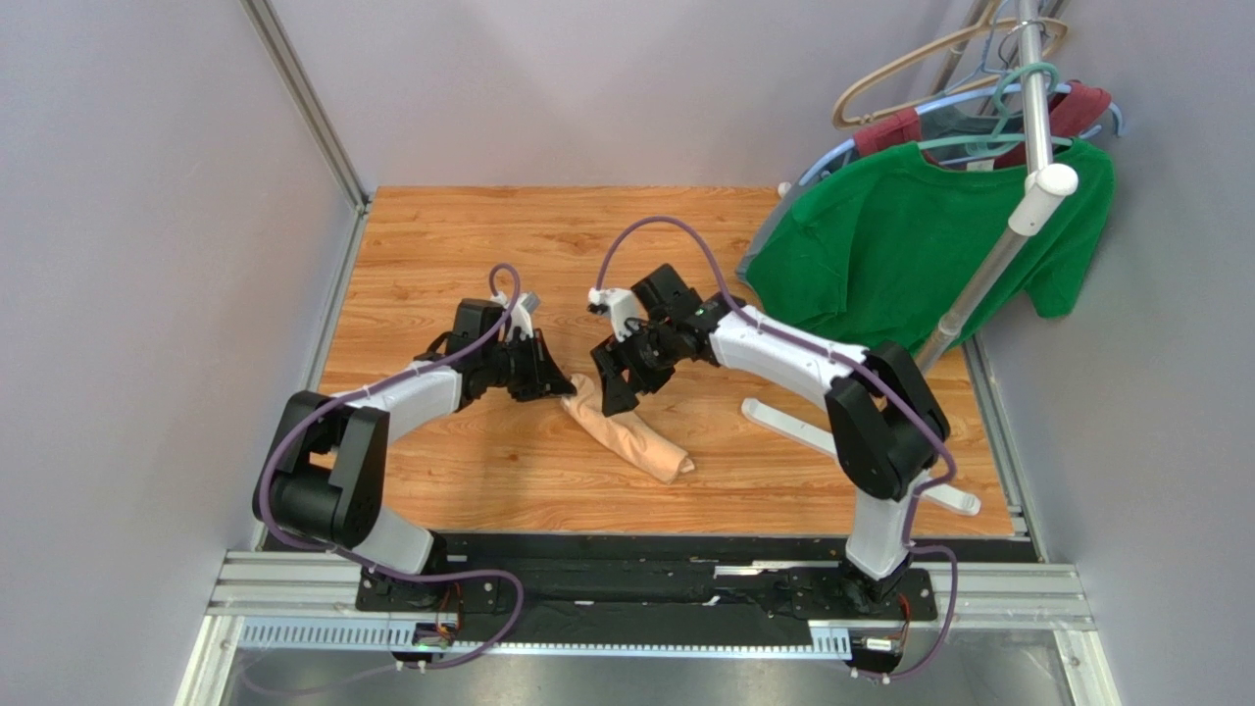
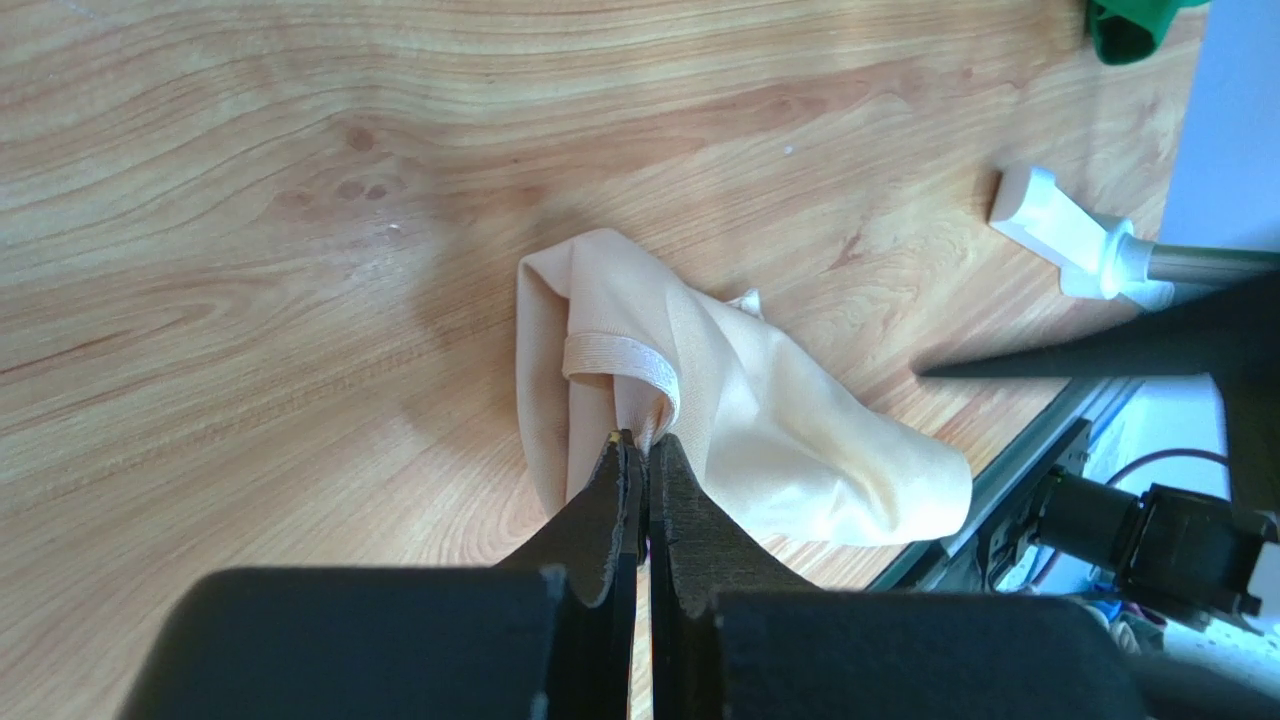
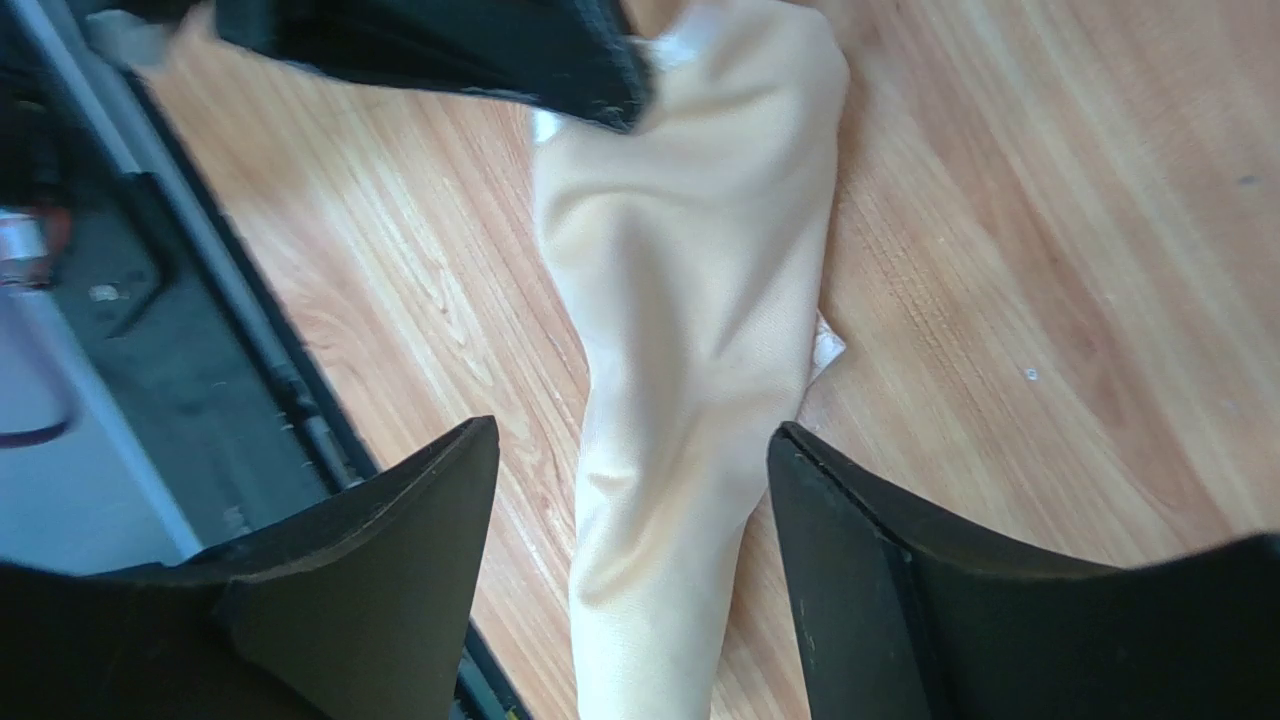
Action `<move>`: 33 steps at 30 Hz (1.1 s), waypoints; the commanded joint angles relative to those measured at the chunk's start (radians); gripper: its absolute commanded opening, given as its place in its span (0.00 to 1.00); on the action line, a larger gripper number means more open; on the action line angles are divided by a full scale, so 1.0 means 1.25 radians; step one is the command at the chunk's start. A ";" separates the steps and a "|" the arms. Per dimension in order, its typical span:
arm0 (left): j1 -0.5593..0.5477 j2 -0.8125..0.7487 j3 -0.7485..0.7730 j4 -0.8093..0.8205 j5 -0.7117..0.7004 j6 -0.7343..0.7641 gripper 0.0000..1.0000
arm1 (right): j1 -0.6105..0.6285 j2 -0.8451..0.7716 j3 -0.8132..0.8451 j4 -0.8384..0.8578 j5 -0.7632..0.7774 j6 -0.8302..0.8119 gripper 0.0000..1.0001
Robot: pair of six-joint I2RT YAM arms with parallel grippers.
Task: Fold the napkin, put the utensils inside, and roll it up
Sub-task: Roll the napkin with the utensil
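The peach-tan napkin (image 1: 637, 433) lies rolled into a long bundle on the wooden table, running from between the two grippers toward the near edge. My left gripper (image 1: 566, 386) is shut, its tips (image 2: 646, 441) pinching the hemmed fold at the napkin's (image 2: 766, 428) far end. My right gripper (image 1: 616, 391) hovers just above the roll, open, with the napkin (image 3: 691, 300) running between its spread fingers (image 3: 634, 432) and touching neither. A small white bit (image 3: 825, 348) pokes out beside the roll; the utensils are otherwise hidden.
A clothes rack with a green T-shirt (image 1: 913, 243) and hangers stands at the back right. Its white legs (image 1: 803, 427) lie on the table right of the napkin. A black rail (image 1: 663, 552) runs along the near edge.
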 commanded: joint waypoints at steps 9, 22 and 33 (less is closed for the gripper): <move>-0.003 0.028 0.031 0.000 0.001 -0.023 0.00 | 0.281 -0.063 -0.134 0.155 0.639 -0.059 0.74; 0.003 0.036 0.038 -0.003 0.004 -0.016 0.00 | 0.305 -0.012 -0.210 0.233 0.617 -0.069 0.70; 0.029 -0.004 0.037 0.015 0.010 -0.017 0.45 | 0.184 0.020 -0.203 0.163 0.304 -0.012 0.32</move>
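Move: The rolled napkin lies slantwise below the open right hand, its middle about 3 cm back, 2 cm to the right and 8 cm down. Its far-left end, pinched in the left fingers, is some 4 cm left and 3 cm ahead of the right hand, 5 cm down; its loose near end is 8 cm back and 9 cm right. From the left hand, the roll's middle lies about 5 cm back, 8 cm right and 3 cm lower. Swinging back and a little left, then sinking about 7 cm in all, the right hand comes down over the roll's middle while its wrist turns some 30 degrees so the fingers point more steeply down and lean forward; they then close from both sides on the cloth. The left hand sinks 1 cm, keeps pinching the end, and finally opens around it. ##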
